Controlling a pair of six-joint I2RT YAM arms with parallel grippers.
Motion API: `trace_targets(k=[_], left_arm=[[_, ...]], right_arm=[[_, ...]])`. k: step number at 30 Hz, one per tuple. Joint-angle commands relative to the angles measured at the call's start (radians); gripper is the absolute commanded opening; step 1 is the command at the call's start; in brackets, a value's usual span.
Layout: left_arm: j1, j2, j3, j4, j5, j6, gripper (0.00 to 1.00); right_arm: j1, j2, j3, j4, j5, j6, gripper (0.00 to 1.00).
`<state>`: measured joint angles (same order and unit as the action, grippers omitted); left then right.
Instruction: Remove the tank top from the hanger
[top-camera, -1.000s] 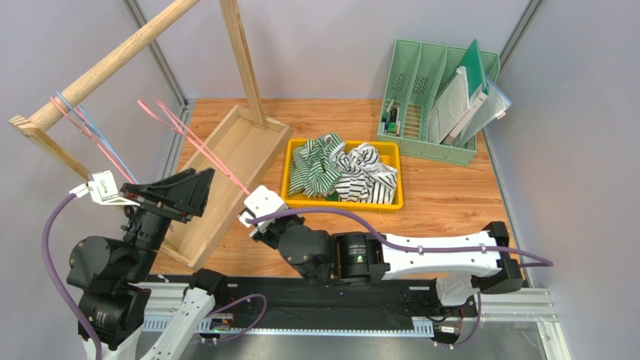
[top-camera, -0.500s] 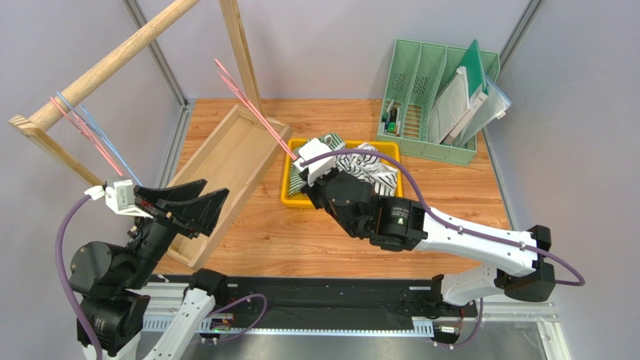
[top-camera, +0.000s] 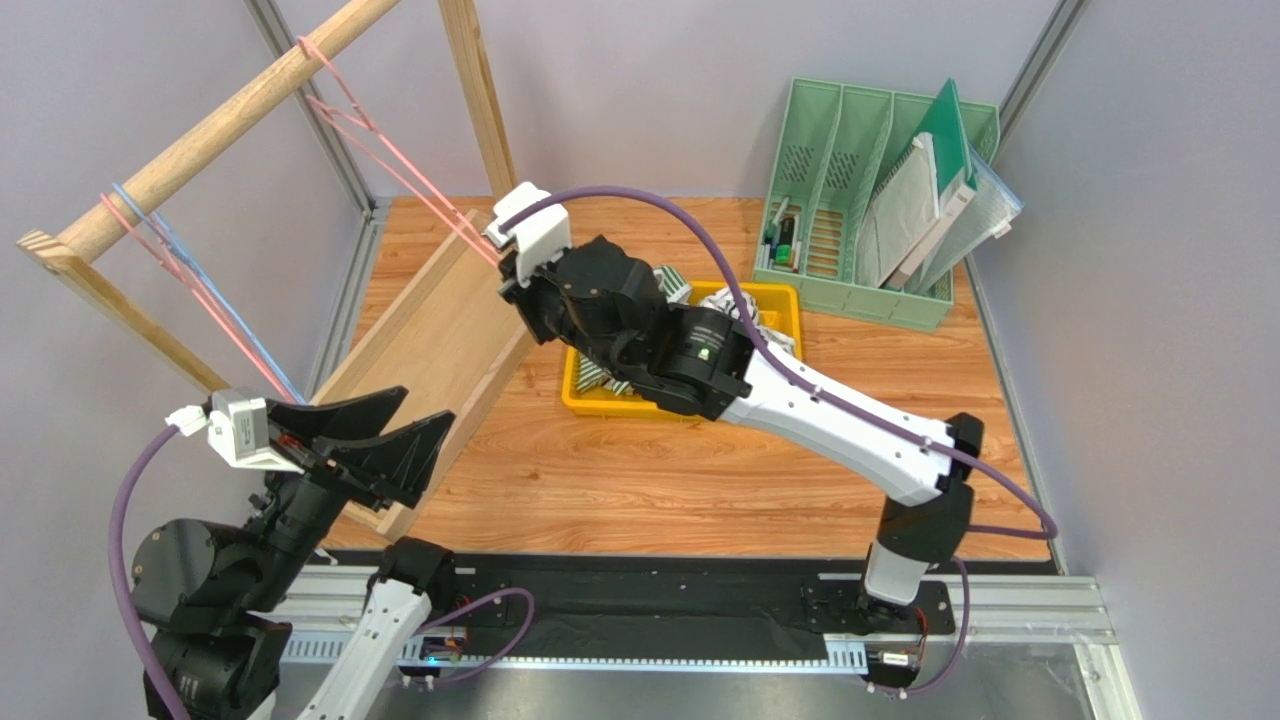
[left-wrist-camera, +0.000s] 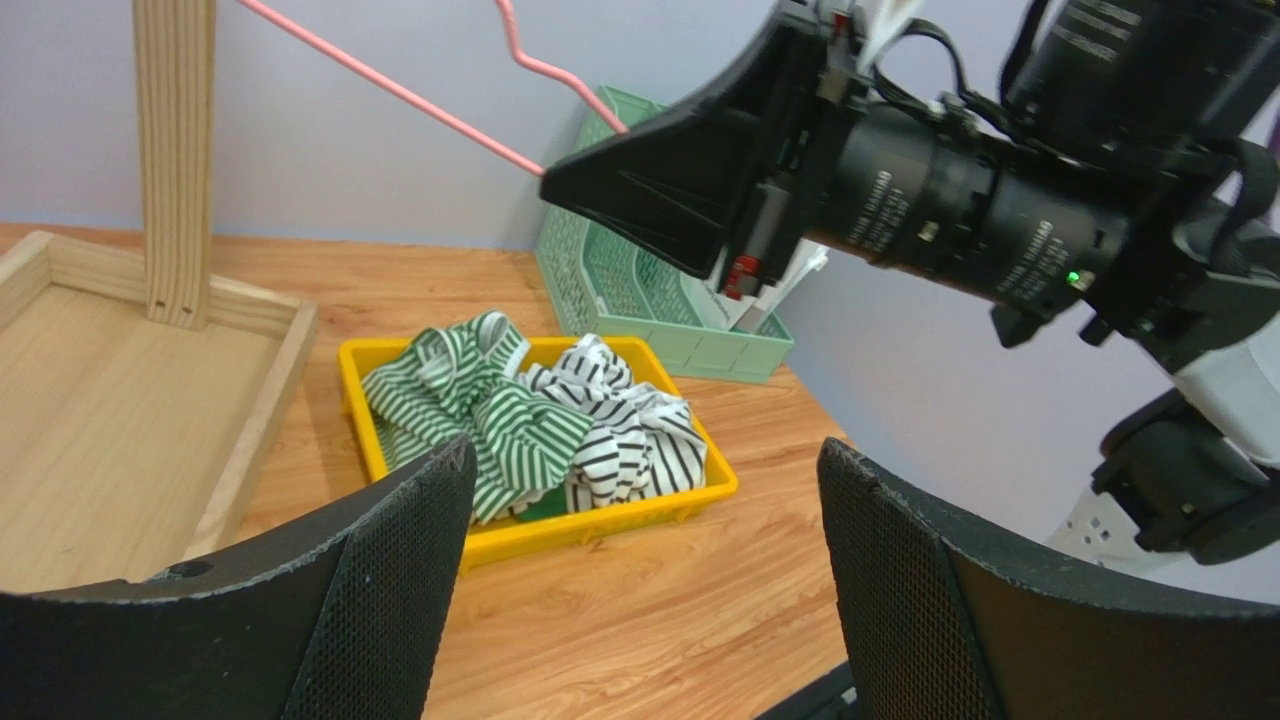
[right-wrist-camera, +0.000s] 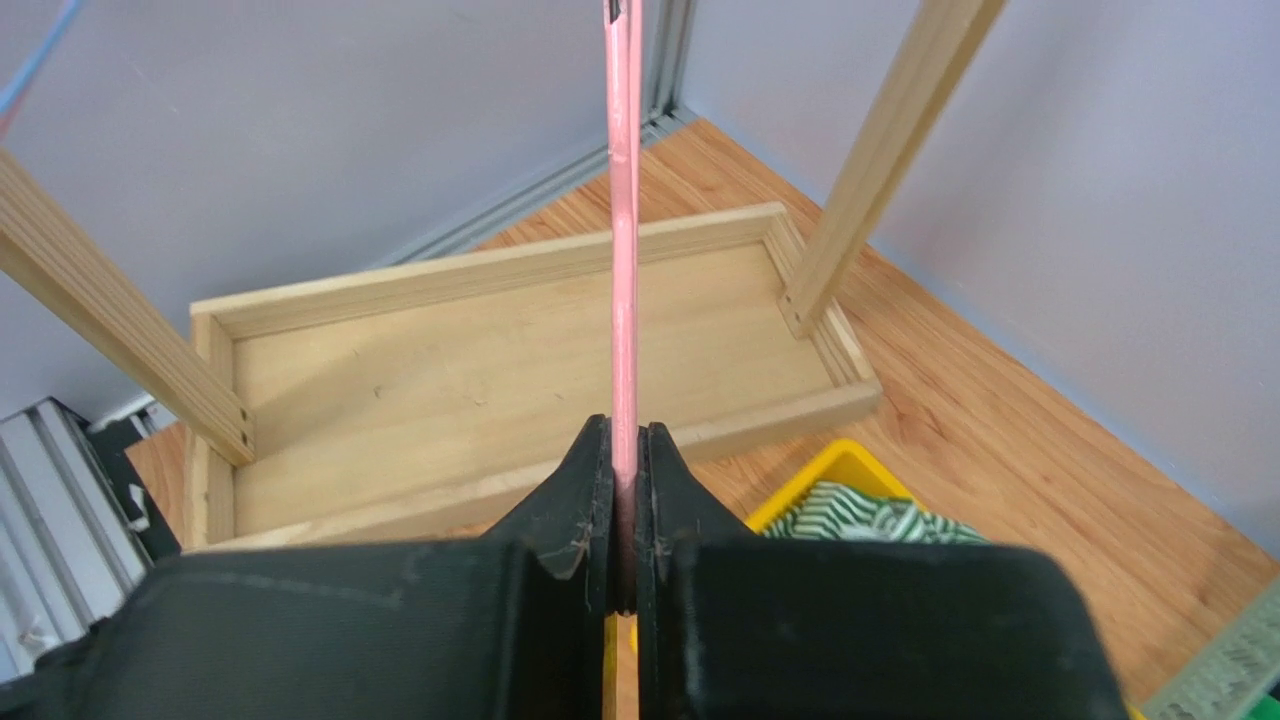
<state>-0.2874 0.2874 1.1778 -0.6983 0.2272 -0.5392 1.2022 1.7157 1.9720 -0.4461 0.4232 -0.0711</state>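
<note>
My right gripper (right-wrist-camera: 625, 450) is shut on the bottom wire of a bare pink hanger (right-wrist-camera: 622, 225), held high over the wooden rack's base (right-wrist-camera: 496, 360). From above, that gripper (top-camera: 504, 263) stands at the back left, and the hanger's far end reaches the wooden rail (top-camera: 226, 128); I cannot tell whether it is hooked on. A green-striped tank top (left-wrist-camera: 466, 405) and a black-striped one (left-wrist-camera: 631, 435) lie crumpled in the yellow tray (left-wrist-camera: 601, 525). My left gripper (left-wrist-camera: 643, 465) is open and empty, high at the front left (top-camera: 421, 428).
A pink and a blue hanger (top-camera: 166, 255) hang at the rail's near left end. The rack's upright post (top-camera: 481, 105) rises from its base (top-camera: 436, 330). A green file organiser (top-camera: 872, 195) with folders stands at the back right. My right arm covers much of the tray (top-camera: 781, 308).
My right arm has swung the pink hanger over the tray, up and back to the rail. My left gripper has dropped and come forward a little, still open.
</note>
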Motion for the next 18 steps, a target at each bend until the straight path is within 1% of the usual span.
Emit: trace_targets(k=[1, 2, 5, 8, 12, 18], left_arm=[[-0.001, -0.053, 0.039, -0.02, -0.012, 0.028, 0.88], [-0.001, -0.059, 0.04, -0.02, -0.017, 0.03, 0.88], [-0.001, -0.083, 0.051, -0.03, -0.034, 0.042, 0.88], [-0.001, -0.09, 0.068, -0.061, -0.064, 0.056, 0.88], [-0.001, -0.1, 0.079, -0.082, -0.083, 0.061, 0.88], [-0.001, -0.108, 0.08, -0.089, -0.092, 0.058, 0.88]], right_arm=[[-0.004, 0.111, 0.186, -0.034, -0.073, 0.002, 0.0], [-0.004, 0.13, 0.249, -0.043, -0.084, 0.007, 0.0], [-0.004, 0.194, 0.335, -0.06, -0.115, 0.017, 0.0], [-0.003, 0.24, 0.387, -0.068, -0.142, 0.03, 0.0], [-0.003, 0.278, 0.421, -0.082, -0.162, 0.051, 0.0], [-0.004, 0.291, 0.4, -0.089, -0.162, 0.063, 0.0]])
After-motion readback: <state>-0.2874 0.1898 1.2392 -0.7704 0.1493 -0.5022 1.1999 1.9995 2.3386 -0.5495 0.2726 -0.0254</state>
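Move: The spot on the wooden rod where the pink hanger is to hang lies about 14 cm ahead of the right hand, 19 cm to its left and 8 cm higher. The hangers already hung are roughly 25 cm left of that hand and 2 cm nearer the base, level in height; the wooden tray's middle is some 7 cm ahead, 14 cm left and 40 cm below. From the left hand the rod spot is about 30 cm ahead, 11 cm left and 6 cm up. The empty pink hanger, still pinched by its lower corner in the right hand's shut fingers, is carried about 7 cm left, its hook end leading across the rod towards the hung hangers; the hand slows, turns slightly counter-clockwise and begins to sink at the end. The open, empty left hand backs off some 4 cm, drifting left. ##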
